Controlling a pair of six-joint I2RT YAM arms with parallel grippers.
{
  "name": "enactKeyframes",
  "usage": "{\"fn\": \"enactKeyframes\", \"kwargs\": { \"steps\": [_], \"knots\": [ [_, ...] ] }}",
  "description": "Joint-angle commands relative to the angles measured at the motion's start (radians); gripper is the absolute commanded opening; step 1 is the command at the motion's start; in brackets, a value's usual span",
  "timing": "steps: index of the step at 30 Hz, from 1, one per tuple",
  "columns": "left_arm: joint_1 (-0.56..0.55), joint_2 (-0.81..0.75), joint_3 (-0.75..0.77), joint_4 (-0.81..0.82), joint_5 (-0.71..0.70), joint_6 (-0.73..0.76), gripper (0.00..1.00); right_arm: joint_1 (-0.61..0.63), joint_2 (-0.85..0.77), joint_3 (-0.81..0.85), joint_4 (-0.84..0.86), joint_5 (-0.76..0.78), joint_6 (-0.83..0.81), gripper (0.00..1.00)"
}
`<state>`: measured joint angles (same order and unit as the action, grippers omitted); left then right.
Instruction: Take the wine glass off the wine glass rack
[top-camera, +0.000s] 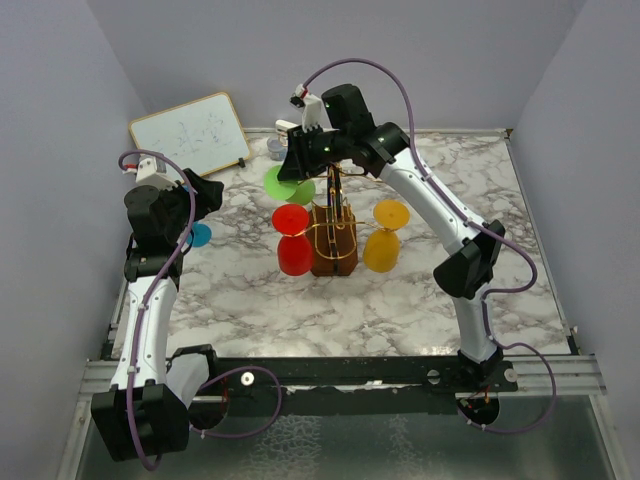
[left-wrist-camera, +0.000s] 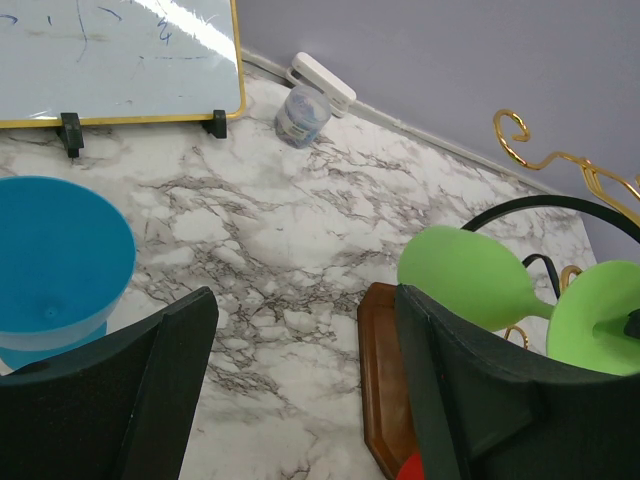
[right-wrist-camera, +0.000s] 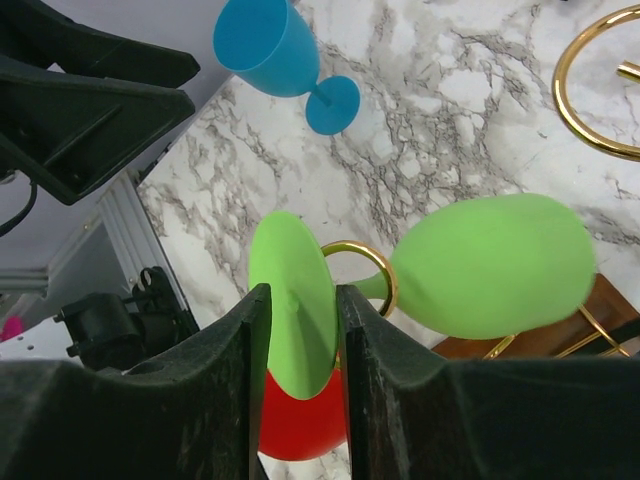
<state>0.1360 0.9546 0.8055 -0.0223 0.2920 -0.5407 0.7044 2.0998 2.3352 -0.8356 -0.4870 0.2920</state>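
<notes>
A green wine glass (right-wrist-camera: 490, 265) hangs sideways on the wine glass rack (top-camera: 333, 245), its stem through a gold wire loop (right-wrist-camera: 365, 262). My right gripper (right-wrist-camera: 303, 290) is closing, and its jaws straddle the glass's flat green foot (right-wrist-camera: 290, 270) with little room on either side. In the top view the right gripper (top-camera: 300, 165) reaches in over the rack's far side. My left gripper (left-wrist-camera: 305, 295) stands open and empty above the marble, left of the rack's brown wooden base (left-wrist-camera: 385, 380). The green bowl (left-wrist-camera: 465, 280) shows just past its right finger.
A red glass (top-camera: 294, 240) and a yellow glass (top-camera: 385, 238) hang on either side of the rack. A blue glass (top-camera: 199, 235) stands on the table near the left gripper. A whiteboard (top-camera: 190, 133) and a small jar (left-wrist-camera: 300, 115) sit by the back wall.
</notes>
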Motion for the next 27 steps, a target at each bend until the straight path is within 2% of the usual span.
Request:
{"fn": "enactKeyframes", "kwargs": {
  "steps": [1,17,27],
  "knots": [
    [-0.003,0.001,-0.009,0.039,0.024,-0.005,0.73,0.020,-0.050,-0.005,0.037,-0.044,0.010,0.29],
    [-0.003,-0.003,-0.008,0.036,0.019,-0.004,0.73,0.008,-0.057,-0.034,0.089,0.007,0.062,0.02],
    [-0.003,0.000,-0.009,0.034,0.019,-0.004,0.73,-0.051,-0.141,-0.160,0.191,-0.033,0.134,0.01]
  ]
}}
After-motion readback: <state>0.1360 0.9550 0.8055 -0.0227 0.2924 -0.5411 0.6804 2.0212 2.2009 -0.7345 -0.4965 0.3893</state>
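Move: The green wine glass's foot is practically between the right fingertips, its middle about 2 cm to the left, 1 cm back and 1 cm lower. Its bowl hangs tilted some 8 cm below the hand, 2 cm to the right and 2 cm farther out; the gold hook round its stem is 3 cm straight below. The red wine glass hangs 9 cm back, level sideways, 6 cm lower. From the left hand, the green foot lies 14 cm right, 3 cm ahead, level in height. Ease the right gripper back and to the left by barely 1 cm over the green glass's foot, and close the fingers from a third open to shut, pinching the foot's rim between the tips. Then, keeping the pinch, draw it about 1.5 cm right with a slight forward and upward pull, tilting the wrist about 5 degrees. ##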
